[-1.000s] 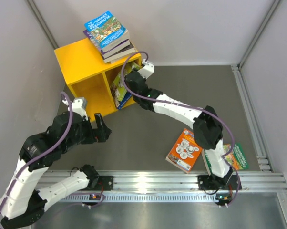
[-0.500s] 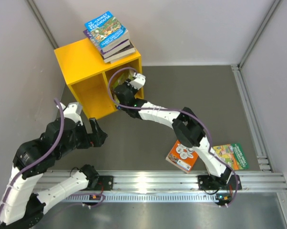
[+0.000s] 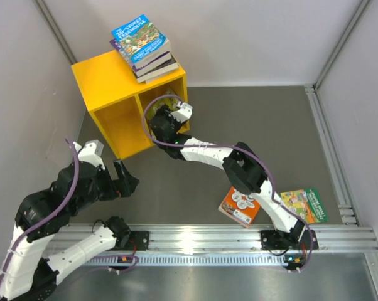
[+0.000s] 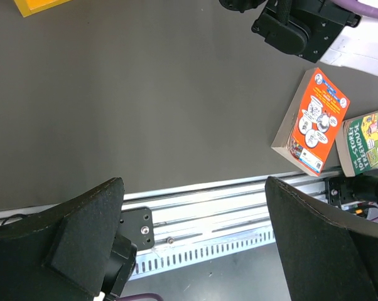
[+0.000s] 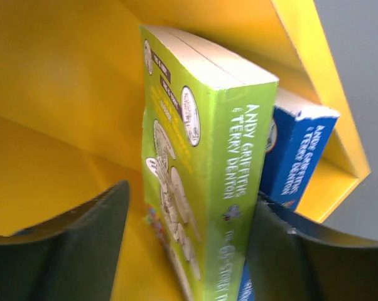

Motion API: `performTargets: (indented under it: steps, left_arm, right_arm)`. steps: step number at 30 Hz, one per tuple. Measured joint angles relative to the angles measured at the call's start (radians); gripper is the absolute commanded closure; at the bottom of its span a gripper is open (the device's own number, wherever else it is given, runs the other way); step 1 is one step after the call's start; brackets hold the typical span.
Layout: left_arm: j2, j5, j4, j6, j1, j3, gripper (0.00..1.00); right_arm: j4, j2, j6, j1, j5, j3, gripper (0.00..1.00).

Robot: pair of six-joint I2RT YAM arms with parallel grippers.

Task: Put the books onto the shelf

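The yellow shelf (image 3: 107,81) stands at the back left with a stack of books (image 3: 142,47) on its top. My right gripper (image 3: 157,119) reaches into the right compartment. In the right wrist view it (image 5: 189,251) is open around an upright lime book (image 5: 208,188), with a gap on the left side. That book leans beside a blue book (image 5: 296,157) inside the shelf (image 5: 63,94). An orange book (image 3: 242,202) and a green book (image 3: 305,205) lie flat near the right arm's base. My left gripper (image 3: 123,179) hovers open and empty over the table.
The left wrist view shows the orange book (image 4: 314,125), the green book (image 4: 367,141), the right arm's links (image 4: 302,28) and the aluminium rail (image 4: 195,200) at the near edge. Grey walls close in the table at the back and both sides.
My right gripper pushed the lime book deeper into the right compartment and opened its jaws. The left arm drew back toward the near left.
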Motion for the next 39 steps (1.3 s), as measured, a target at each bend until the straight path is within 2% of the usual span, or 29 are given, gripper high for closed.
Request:
performTargets:
  steps: [2, 8, 13, 14, 20, 23, 29, 33, 36, 39]
  left_arm:
    - [0.000, -0.001, -0.001, -0.003, 0.000, -0.002, 0.01]
    - [-0.008, -0.017, -0.001, -0.014, 0.000, -0.003, 0.01]
    - [-0.013, -0.028, -0.002, -0.018, 0.000, -0.010, 0.01]
    - [-0.013, -0.031, -0.001, -0.018, 0.000, -0.013, 0.01]
    - [-0.013, -0.036, 0.004, -0.020, 0.000, -0.037, 0.01]
    - [-0.017, -0.042, 0.011, -0.023, 0.000, -0.050, 0.01]
    - [-0.024, -0.042, 0.041, -0.037, 0.000, -0.074, 0.01]
    - [-0.019, 0.043, 0.136, -0.029, 0.000, -0.145, 0.01]
    - [0.059, 0.162, 0.231, -0.028, 0.000, -0.216, 0.01]
    - [0.209, 0.257, 0.348, -0.029, 0.000, -0.271, 0.01]
  right_arm:
    - [0.023, -0.001, 0.025, 0.003, -0.014, -0.010, 0.25]
    - [0.058, -0.045, 0.079, 0.004, -0.092, -0.095, 0.22]
    - [0.042, -0.112, 0.080, 0.004, -0.164, -0.165, 0.07]
    - [0.032, -0.127, 0.074, 0.004, -0.179, -0.177, 0.00]
    - [-0.097, -0.207, 0.038, 0.003, -0.229, -0.224, 0.00]
    - [-0.138, -0.280, 0.021, 0.003, -0.249, -0.298, 0.00]
    - [-0.298, -0.546, -0.028, -0.019, -0.305, -0.495, 0.00]
    - [-0.455, -0.816, -0.047, -0.086, -0.387, -0.626, 0.00]
    - [-0.613, -0.995, -0.019, -0.177, -0.454, -0.698, 0.00]
    - [-0.786, -1.089, 0.011, -0.261, -0.523, -0.767, 0.00]
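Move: Around the spine of the lime book in the shelf's right bay, the right fingers are already partly open; its middle lies some 4 cm ahead, 2 cm left and 4 cm lower, with the blue book about 5 cm ahead and 3 cm right of the hand. The orange book is roughly 29 cm back, 28 cm right and 15 cm below; the dark-green book lies 33 cm back and 50 cm right. From the left hand, the orange book is about 6 cm ahead, 43 cm right, 27 cm down. Opening fully, the right fingers come free of the lime book as the hand eases straight back out of the bay, then speeds up and sweeps right, about 26 cm in all, and 16 cm back, rising some 5 cm and tipping down nearly 30 degrees, towards the orange book. Late on, the empty, open left hand also sets off right and down towards it, about 10 cm sideways. ##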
